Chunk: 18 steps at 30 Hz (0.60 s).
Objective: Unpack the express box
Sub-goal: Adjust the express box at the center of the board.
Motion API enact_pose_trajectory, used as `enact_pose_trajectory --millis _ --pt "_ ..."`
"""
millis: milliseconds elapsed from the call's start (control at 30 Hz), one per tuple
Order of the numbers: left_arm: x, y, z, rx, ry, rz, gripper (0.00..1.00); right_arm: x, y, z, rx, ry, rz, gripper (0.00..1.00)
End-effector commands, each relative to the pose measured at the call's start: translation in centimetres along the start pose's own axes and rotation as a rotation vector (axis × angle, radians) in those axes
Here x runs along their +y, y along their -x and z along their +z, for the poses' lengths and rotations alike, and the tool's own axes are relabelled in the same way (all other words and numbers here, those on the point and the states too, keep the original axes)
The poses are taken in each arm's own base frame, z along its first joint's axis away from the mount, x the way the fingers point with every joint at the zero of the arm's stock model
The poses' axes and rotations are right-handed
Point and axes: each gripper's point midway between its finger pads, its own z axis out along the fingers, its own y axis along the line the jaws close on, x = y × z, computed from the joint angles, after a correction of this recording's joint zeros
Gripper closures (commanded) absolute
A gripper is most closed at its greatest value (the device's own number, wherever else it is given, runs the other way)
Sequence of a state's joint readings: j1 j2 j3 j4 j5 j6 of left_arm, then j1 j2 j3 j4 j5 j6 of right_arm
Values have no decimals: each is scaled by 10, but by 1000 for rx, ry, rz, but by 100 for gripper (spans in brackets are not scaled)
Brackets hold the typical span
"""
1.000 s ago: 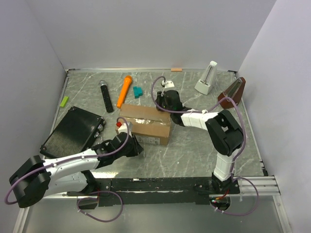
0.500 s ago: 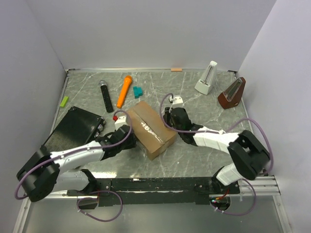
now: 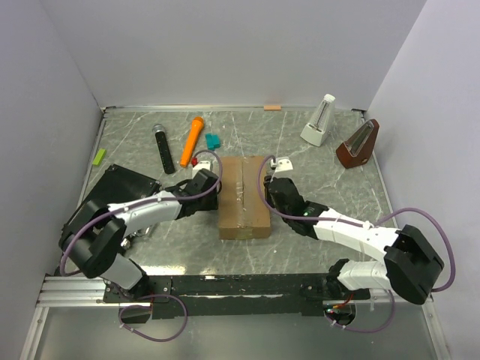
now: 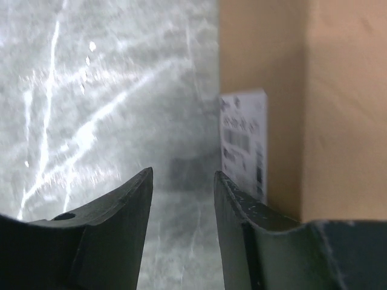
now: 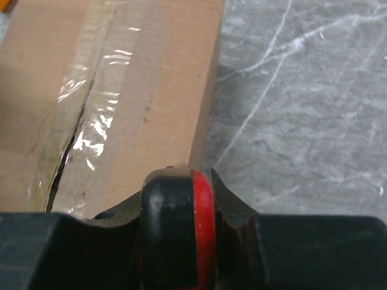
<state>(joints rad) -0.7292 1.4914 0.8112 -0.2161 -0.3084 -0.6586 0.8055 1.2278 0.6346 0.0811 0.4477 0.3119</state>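
Note:
The express box (image 3: pixel 244 196), brown cardboard with a clear tape strip (image 5: pixel 97 115) along its closed top seam, lies lengthwise at the table's middle. My left gripper (image 3: pixel 214 189) stands at its left side, open, with only table between the fingers (image 4: pixel 181 172). The box wall (image 4: pixel 338 90) with a white label (image 4: pixel 245 145) is just to the right of them. My right gripper (image 3: pixel 268 190) sits at the box's right edge (image 5: pixel 199 90), shut on a black and red tool (image 5: pixel 181 205) that fills the jaws.
A black ribbed case (image 3: pixel 112 199) lies at the left. Behind the box are a black stick (image 3: pixel 163 148), an orange cylinder (image 3: pixel 192 140), a teal block (image 3: pixel 214 141) and a green block (image 3: pixel 99 156). A white metronome (image 3: pixel 319 120) and a brown one (image 3: pixel 358 144) stand back right.
The box has been turned from crosswise to lengthwise and both arms swung with it. My left gripper has opened and is still at the box's side.

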Motion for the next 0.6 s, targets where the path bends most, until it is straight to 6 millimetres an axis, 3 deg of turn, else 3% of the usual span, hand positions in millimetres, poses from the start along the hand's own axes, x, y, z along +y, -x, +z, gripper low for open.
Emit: enact_pose_trajectory --millis 0,233,333,433,533,567 --pt "-55 65 -1 -137 -203 -96 49 63 19 -26 -23 248 81 100" --pt "-66 118 13 -211 -253 -125 47 71 33 -39 -35 298 30 100" --pt "-68 145 14 -253 -260 -124 46 64 38 -43 -21 259 18 100" --pt "-49 174 8 -324 -218 -155 39 49 51 -49 -59 196 16 100" --pt "-22 201 -15 -411 -144 -197 29 23 77 -60 -152 83 31 100" --pt "-12 201 -25 -426 -112 -201 26 10 87 -63 -196 26 35 100"
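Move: The express box stands right beside the left hand, label side towards its fingers: its middle is about 8 cm to the right and 1 cm ahead, roughly level in height. Ahead of that hand on the board lie the teal clamp, some 19 cm out and 1 cm to the left, and the orange flashlight, about 18 cm out and 7 cm left. From the right hand, holding the red cutter, the box's middle is about 7 cm left, 2 cm back and 8 cm below. With its fingers at the label side, the left hand first goes forward along the box, then climbs up and away over the board towards the teal clamp, about 13 cm forward and 9 cm up in all, drifting slightly right as the wrist tips up and rolls some 15 degrees and the fingers open wider. At the box's right edge the right hand, still gripping the cutter, works the opposite way, drawing back about 3.5 cm nearly level before easing left and rising about 4 cm. ##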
